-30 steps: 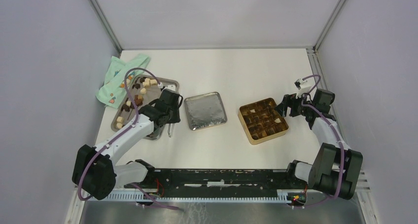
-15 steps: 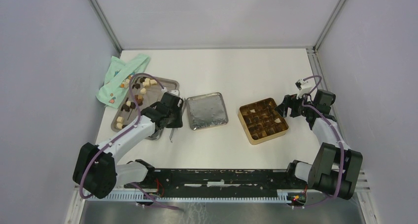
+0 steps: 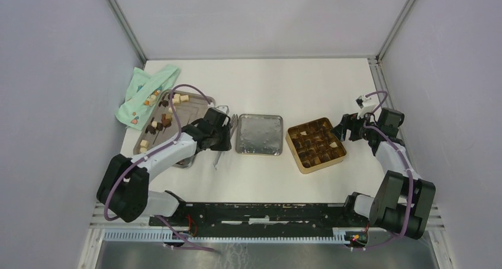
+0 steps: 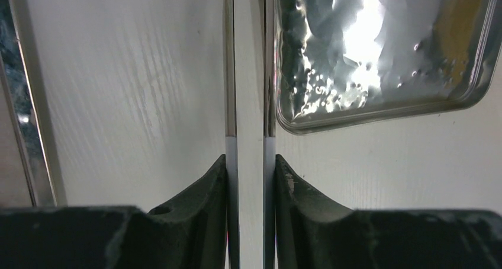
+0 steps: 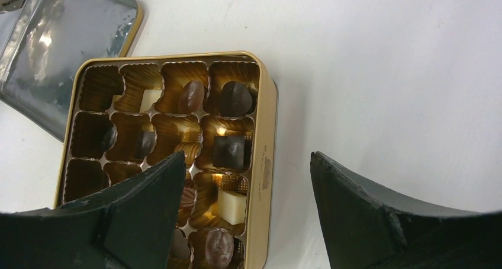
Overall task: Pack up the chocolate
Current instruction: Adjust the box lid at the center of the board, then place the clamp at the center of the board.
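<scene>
The chocolate shows as loose brown and cream chunks [image 3: 167, 118] on a metal tray [image 3: 188, 160] at the left, and as several pieces [image 5: 230, 150] set in a gold tin [image 3: 340, 153]. My left gripper [image 3: 225, 134] is shut on long metal tweezers [image 3: 217, 160], just right of the tray. In the left wrist view the gripper [image 4: 250, 159] presses both tweezer arms [image 4: 229, 73], whose tips run out of the top of the picture. My right gripper [image 5: 245, 156] stands open across the tin's right wall [image 5: 266, 138], holding nothing. One finger is over the compartments and the other is over the table.
A silver lid [image 3: 258, 134] lies between the tweezers and the tin, its corner [image 4: 379, 55] right beside the tweezer arms. A green cloth bag [image 3: 142, 97] lies at the far left behind the tray. Grey walls close in the table.
My left arm has swung right with the tweezers, away from the tray. The silver lid has slid right and squared up toward the tin. The right arm has not moved.
</scene>
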{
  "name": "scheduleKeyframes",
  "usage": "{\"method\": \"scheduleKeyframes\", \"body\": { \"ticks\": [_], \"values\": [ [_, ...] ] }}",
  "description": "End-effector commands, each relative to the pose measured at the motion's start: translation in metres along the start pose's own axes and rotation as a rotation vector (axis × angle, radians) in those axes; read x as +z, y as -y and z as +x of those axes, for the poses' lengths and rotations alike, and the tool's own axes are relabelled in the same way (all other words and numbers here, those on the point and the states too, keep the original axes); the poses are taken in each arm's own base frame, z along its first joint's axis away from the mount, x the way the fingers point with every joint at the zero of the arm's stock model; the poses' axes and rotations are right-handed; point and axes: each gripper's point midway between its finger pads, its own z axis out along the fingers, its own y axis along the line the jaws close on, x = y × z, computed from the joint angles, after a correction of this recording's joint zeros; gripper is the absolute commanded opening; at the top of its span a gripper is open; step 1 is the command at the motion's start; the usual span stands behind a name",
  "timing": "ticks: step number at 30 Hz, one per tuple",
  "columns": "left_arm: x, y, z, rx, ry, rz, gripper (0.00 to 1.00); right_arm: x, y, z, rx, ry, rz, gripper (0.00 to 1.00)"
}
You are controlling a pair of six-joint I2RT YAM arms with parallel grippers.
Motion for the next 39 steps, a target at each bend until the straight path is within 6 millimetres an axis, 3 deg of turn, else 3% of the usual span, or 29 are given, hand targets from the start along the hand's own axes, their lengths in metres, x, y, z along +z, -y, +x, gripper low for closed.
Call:
{"method": "scheduleKeyframes", "body": {
  "ticks": [1, 9, 23, 32, 39],
  "values": [
    [0.001, -0.001, -0.039, 0.053, 0.172, -0.021, 0.30, -0.003, 0.001, -0.015, -0.048, 0.046, -0.002, 0.82],
    [0.025, -0.009, -0.024, 0.041, 0.116, -0.057, 0.38, -0.004, 0.001, -0.017, -0.045, 0.048, -0.004, 0.82],
    [0.037, -0.023, -0.007, 0.009, 0.025, -0.147, 0.53, -0.006, 0.001, -0.018, -0.046, 0.059, -0.007, 0.83],
    [0.031, -0.028, -0.006, 0.006, 0.010, -0.178, 0.62, -0.008, 0.001, -0.019, -0.049, 0.069, -0.009, 0.83],
    [0.010, -0.026, -0.019, -0.001, 0.070, -0.170, 0.68, -0.010, -0.001, -0.022, -0.051, 0.076, -0.013, 0.83]
  ]
}}
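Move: The left hand still holds the tongs, its fingers part-closed, just left of the box lid, whose middle lies about 12 cm to its right, 4 cm ahead and 6 cm below. The chocolate tray is centred some 17 cm left and 6 cm ahead; the chocolate box stands about 32 cm to the right, level with the hand. From the right hand, the lid lies some 28 cm to the left, about level fore and aft, and 9 cm below. The left hand first eases about 2 cm forward along the lid's left side, then sinks roughly 4 cm towards the bare strip of board between the tray and the lid, sliding a couple of centimetres left, away from the lid. On the way down it rolls some 10 degrees, its left side rising, and its fingers spread from about a third to two thirds open, easing their squeeze so that the tongs' arms part while staying between the pads. ##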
